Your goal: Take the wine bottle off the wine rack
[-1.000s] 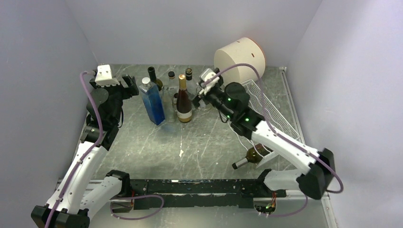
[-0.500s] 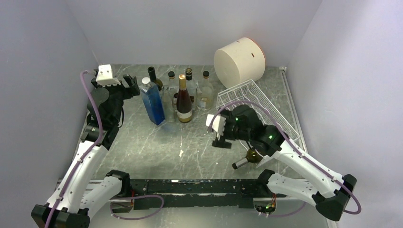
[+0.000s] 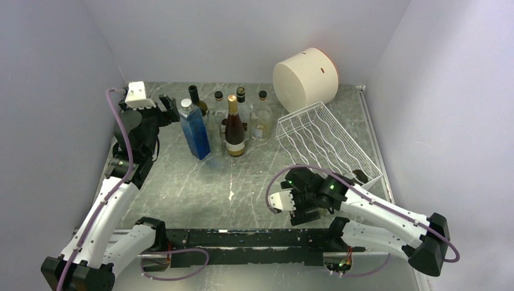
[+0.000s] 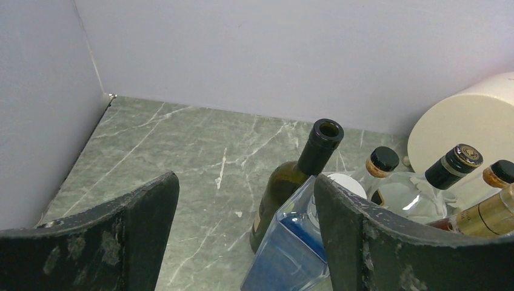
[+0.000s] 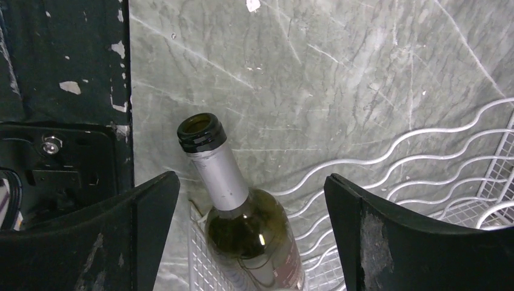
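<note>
The wine bottle [image 5: 245, 227] is dark green glass with a silver-wrapped neck and an open mouth. It lies on the white wire wine rack [image 5: 424, 151], neck pointing to the table's near edge. My right gripper [image 5: 251, 182] is open, a finger on each side of the bottle's shoulder, neither touching it. In the top view the right gripper [image 3: 301, 211] is low at the rack's [image 3: 327, 142] near corner and the arm hides the bottle. My left gripper [image 3: 166, 108] stands open at the back left beside a blue square bottle [image 4: 315, 248], holding nothing.
A cluster of upright bottles [image 3: 236, 121] stands at the back centre, with the blue square bottle [image 3: 195, 130] at its left. A big cream cylinder [image 3: 306, 76] lies behind the rack. The black base rail [image 3: 242, 236] runs along the near edge, close to the bottle's mouth.
My right arm has swung from the back, near the upright bottles, down to the rack's near corner and now straddles the lying bottle. The left arm has hardly moved.
</note>
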Robot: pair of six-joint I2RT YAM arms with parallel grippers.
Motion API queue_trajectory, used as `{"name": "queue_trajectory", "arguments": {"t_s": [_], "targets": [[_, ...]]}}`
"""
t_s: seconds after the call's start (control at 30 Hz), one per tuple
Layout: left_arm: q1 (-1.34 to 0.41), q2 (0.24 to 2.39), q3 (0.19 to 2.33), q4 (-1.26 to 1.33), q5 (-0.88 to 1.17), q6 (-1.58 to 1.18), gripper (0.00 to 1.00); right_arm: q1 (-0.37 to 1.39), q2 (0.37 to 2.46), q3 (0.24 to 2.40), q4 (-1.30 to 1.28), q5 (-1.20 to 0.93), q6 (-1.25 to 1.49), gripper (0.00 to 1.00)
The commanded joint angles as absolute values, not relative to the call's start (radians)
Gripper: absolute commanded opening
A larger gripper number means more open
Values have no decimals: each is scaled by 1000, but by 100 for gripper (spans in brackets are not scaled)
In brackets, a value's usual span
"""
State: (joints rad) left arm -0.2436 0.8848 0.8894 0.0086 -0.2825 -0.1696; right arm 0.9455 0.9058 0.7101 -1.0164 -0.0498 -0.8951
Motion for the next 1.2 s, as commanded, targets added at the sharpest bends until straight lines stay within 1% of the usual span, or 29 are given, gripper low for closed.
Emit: {"name": "queue_trajectory", "arguments": {"t_s": [0.0,0.1,0.3,0.57,0.63,0.8,0.9,0.97,1.17], "targets": [[-239,882,923,14,-267,-175,86,983,980,723,-1044,30,-936,93],[-239,877,925,12,-269,-175,86,1008,1043,738,-1063,62,-936,92],[-239,867,925,11,-267,-175,86,1024,1101,711,-1036,165,-964,93],[-239,857,923,14,-264,-179,87,1080,1213,681,-1005,218,-965,91],[-239,855,924,13,-267,-179,87,1093,1224,662,-987,243,-969,89],[-239,848,922,14,-266,-180,87,1094,1208,603,-926,264,-983,87],[-239,848,923,12,-264,-182,87,1106,1221,584,-904,272,-996,83],[-239,848,923,12,-262,-183,87,1118,1227,573,-891,280,-1008,78],[-240,839,922,14,-271,-180,87,1138,1216,557,-877,263,-1023,67]]}}
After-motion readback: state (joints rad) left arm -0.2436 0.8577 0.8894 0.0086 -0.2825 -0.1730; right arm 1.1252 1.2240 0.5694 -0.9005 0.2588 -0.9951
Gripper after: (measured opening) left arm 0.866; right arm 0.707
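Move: The wine bottle lies in the near end of the rack, its middle about 4 cm ahead of the right hand, 11 cm to its right and 6 cm below. Its neck is level, some 4 cm right and 6 cm below that hand; the wine rack's middle is about 23 cm ahead, 10 cm right, 7 cm below. From the left hand, the wine bottle is roughly 18 cm back, 56 cm right, 31 cm below. The right hand sinks about 6 cm and shifts right around the bottle's neck, tilting some 30 degrees, fingers part-closing. ##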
